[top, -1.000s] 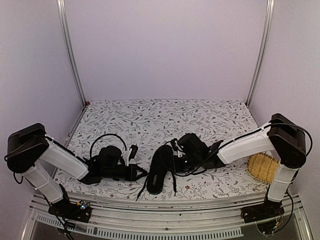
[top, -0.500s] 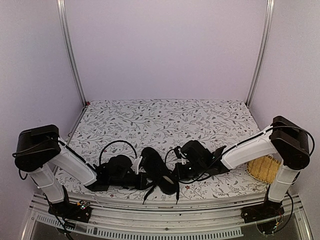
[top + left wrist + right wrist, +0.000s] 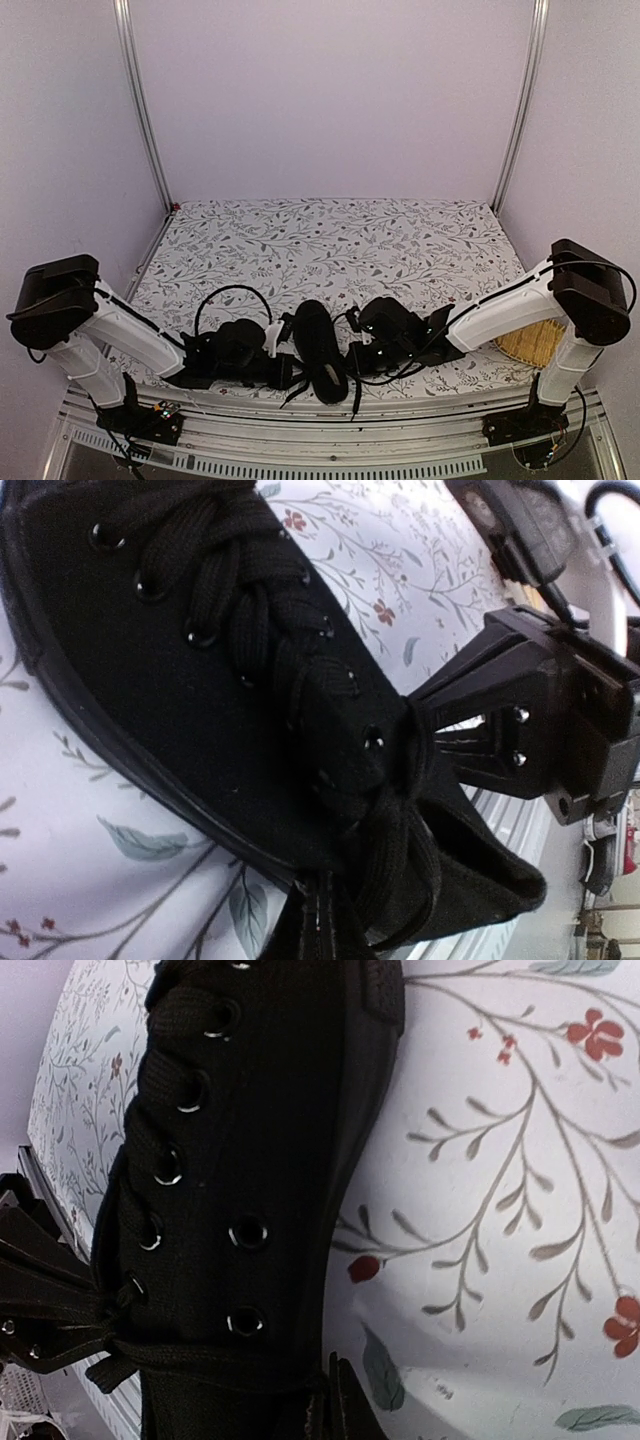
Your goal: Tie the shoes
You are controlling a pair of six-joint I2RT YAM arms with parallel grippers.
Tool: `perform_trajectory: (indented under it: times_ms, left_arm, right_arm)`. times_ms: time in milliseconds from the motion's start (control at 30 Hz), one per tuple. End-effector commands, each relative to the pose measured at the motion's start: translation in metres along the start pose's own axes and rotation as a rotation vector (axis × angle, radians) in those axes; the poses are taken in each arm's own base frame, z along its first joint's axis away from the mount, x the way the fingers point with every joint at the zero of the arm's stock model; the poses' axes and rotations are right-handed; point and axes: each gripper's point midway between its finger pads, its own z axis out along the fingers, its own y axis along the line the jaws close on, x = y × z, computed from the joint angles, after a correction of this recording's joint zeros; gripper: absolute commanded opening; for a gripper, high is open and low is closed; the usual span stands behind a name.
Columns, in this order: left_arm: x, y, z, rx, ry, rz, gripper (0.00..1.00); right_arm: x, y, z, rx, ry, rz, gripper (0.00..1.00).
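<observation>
The single black shoe (image 3: 318, 345) lies near the table's front edge between my two grippers, toe pointing away. My left gripper (image 3: 287, 350) sits against its left side and my right gripper (image 3: 353, 352) against its right. In the left wrist view the laced top of the shoe (image 3: 200, 660) fills the frame, and my left gripper (image 3: 325, 930) is shut on a black lace at a bunched knot (image 3: 400, 810). In the right wrist view the shoe's eyelet side (image 3: 250, 1110) shows, and my right gripper (image 3: 335, 1410) is shut on a taut lace (image 3: 200, 1355).
A woven basket (image 3: 535, 345) lies at the right edge, partly under my right arm. Loose lace ends (image 3: 356, 385) hang toward the metal front rail (image 3: 330, 420). The floral cloth (image 3: 330, 250) covers the table behind the shoe.
Both grippers have moved closer together and toward the front edge. The shoe has swung from leaning right to leaning slightly left and now lies nearer the rail.
</observation>
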Motion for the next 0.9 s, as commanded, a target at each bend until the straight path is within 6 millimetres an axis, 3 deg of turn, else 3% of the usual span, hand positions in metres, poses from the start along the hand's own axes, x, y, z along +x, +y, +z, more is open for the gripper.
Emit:
perform_trajectory:
  times_ms: [0, 233, 400, 667, 867]
  left_arm:
    - [0.012, -0.019, -0.014, -0.017, 0.023, 0.050, 0.00]
    - [-0.026, -0.044, -0.047, -0.003, -0.126, 0.094, 0.00]
    - [-0.033, -0.052, -0.058, 0.012, -0.147, 0.129, 0.00]
    - [-0.032, -0.054, -0.060, 0.025, -0.141, 0.144, 0.00]
    - [-0.029, -0.060, -0.057, 0.071, -0.127, 0.157, 0.00]
  right_arm:
    - [0.036, 0.037, -0.011, -0.109, 0.106, -0.030, 0.02]
    - [0.006, 0.043, -0.040, -0.038, -0.005, -0.064, 0.02]
    - [-0.015, 0.045, -0.051, -0.014, -0.065, -0.074, 0.02]
    - [-0.032, 0.050, -0.042, -0.031, -0.066, -0.117, 0.02]
    - [-0.022, 0.055, -0.024, -0.065, 0.001, -0.149, 0.02]
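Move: The closed left fingers hold a lace loop close beside the shoe. The knot lies about 5 cm to their right, 2 cm ahead and 3 cm above; the toe is roughly 16 cm ahead and 2 cm right, the heel some 6 cm back and 6 cm right. From the right fingers, shut on the other loop, the knot is about 4 cm left, 2 cm ahead and 4 cm above, and a hanging lace end is 7 cm back and 1 cm left. Upward, both hands lift their loops from low beside the shoe to above its throat, staying shut on the laces. The left eases back a little, then climbs about 8 cm with a slight roll; the right first draws back towards the base, then rises some 6 cm while coming forward again, ending with a small shift left. ##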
